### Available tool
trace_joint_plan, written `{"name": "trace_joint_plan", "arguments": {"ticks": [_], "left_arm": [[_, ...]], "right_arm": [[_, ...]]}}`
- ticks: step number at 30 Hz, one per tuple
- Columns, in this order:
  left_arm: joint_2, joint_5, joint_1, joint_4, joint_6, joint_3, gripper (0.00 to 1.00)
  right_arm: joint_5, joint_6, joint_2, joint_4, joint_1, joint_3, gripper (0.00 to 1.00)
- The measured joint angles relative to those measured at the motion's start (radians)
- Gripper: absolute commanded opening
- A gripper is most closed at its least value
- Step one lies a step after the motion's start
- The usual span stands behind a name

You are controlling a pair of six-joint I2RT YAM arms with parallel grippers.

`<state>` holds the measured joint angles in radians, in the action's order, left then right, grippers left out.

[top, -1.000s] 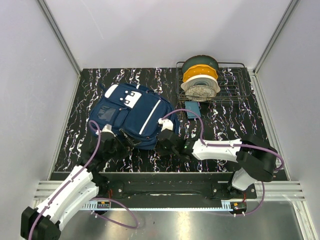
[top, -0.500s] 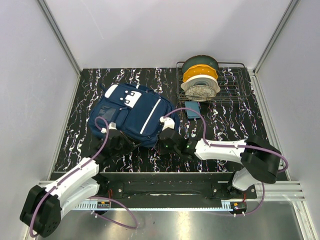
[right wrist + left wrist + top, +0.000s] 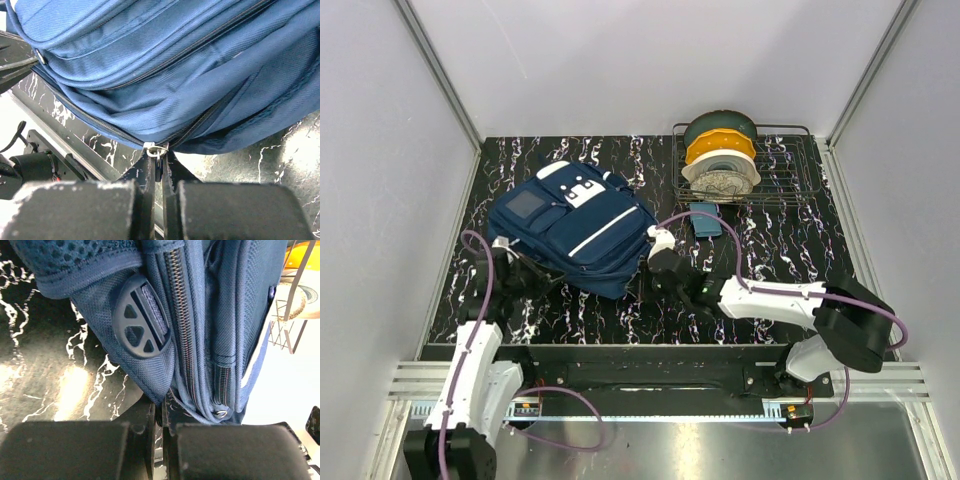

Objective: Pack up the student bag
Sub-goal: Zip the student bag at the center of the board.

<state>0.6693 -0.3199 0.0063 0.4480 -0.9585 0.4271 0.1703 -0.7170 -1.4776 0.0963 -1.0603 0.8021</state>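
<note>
The student bag, navy blue with a white stripe and a white patch, lies flat at the left middle of the black marbled table. At the bag's near-left corner, my left gripper is shut on the fabric edge; the left wrist view shows the bag rising from the closed left gripper. My right gripper sits at the bag's near-right corner. In the right wrist view the right gripper is shut on the metal zipper pull below the blue fabric of the bag. The zipper looks closed.
A wire rack at the back right holds upright green, yellow and white round items. A small teal object lies in front of the rack, close to the right arm. White walls enclose the table on three sides.
The left gripper closed on the bag's corner and the left arm swung left. The bag turned and slid left and back. The right gripper stayed shut at the bag's near-right corner.
</note>
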Motion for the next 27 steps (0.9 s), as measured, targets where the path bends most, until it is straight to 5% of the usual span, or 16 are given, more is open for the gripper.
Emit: {"name": "trace_joint_plan", "arguments": {"ticks": [12, 16, 17, 19, 22, 27], "left_arm": [[0.188, -0.381, 0.416, 0.161, 0.256, 0.118, 0.02], [0.253, -0.438, 0.474, 0.178, 0.332, 0.136, 0.51], [0.253, -0.434, 0.486, 0.17, 0.349, 0.137, 0.72], [0.227, -0.423, 0.512, 0.143, 0.368, 0.143, 0.87], [0.153, -0.416, 0.519, 0.115, 0.373, 0.146, 0.99], [0.043, -0.422, 0.516, 0.094, 0.338, 0.128, 0.99]], "right_arm": [[-0.134, 0.061, -0.037, 0.038, 0.062, 0.017, 0.0], [-0.165, 0.088, -0.06, 0.04, 0.069, 0.031, 0.0], [-0.162, 0.094, -0.062, 0.026, 0.075, 0.031, 0.0], [-0.158, 0.103, -0.069, -0.01, 0.101, 0.031, 0.0], [-0.152, 0.109, -0.082, -0.045, 0.13, 0.029, 0.0], [-0.156, 0.109, -0.085, -0.048, 0.134, 0.029, 0.0]]}}
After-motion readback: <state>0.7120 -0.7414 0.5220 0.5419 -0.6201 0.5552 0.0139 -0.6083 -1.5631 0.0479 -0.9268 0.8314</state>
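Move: The bag's near lower edge is already pinched in the left fingertips. From the left hand the zip pull, held in the right hand, lies about 22 cm to the right, 2 cm nearer the base and about level. The bag's middle is some 13 cm ahead of the left hand and 3 cm to its right, at about its height. A blue booklet lies some 17 cm ahead of the right hand, 14 cm to its right and 8 cm below. The bag's near edge, still pinched by the left hand, is drawn to the left, away from the zip pull; after about 5 cm the fingers start to open wide, let the cloth go, and the hand drifts slightly farther left, then rises about 4 cm, tipping up some 10 degrees. The right hand keeps its pinch on the zip pull, first nearly still, then sinking about 3 cm while shifting forward and right as the left lets go. ##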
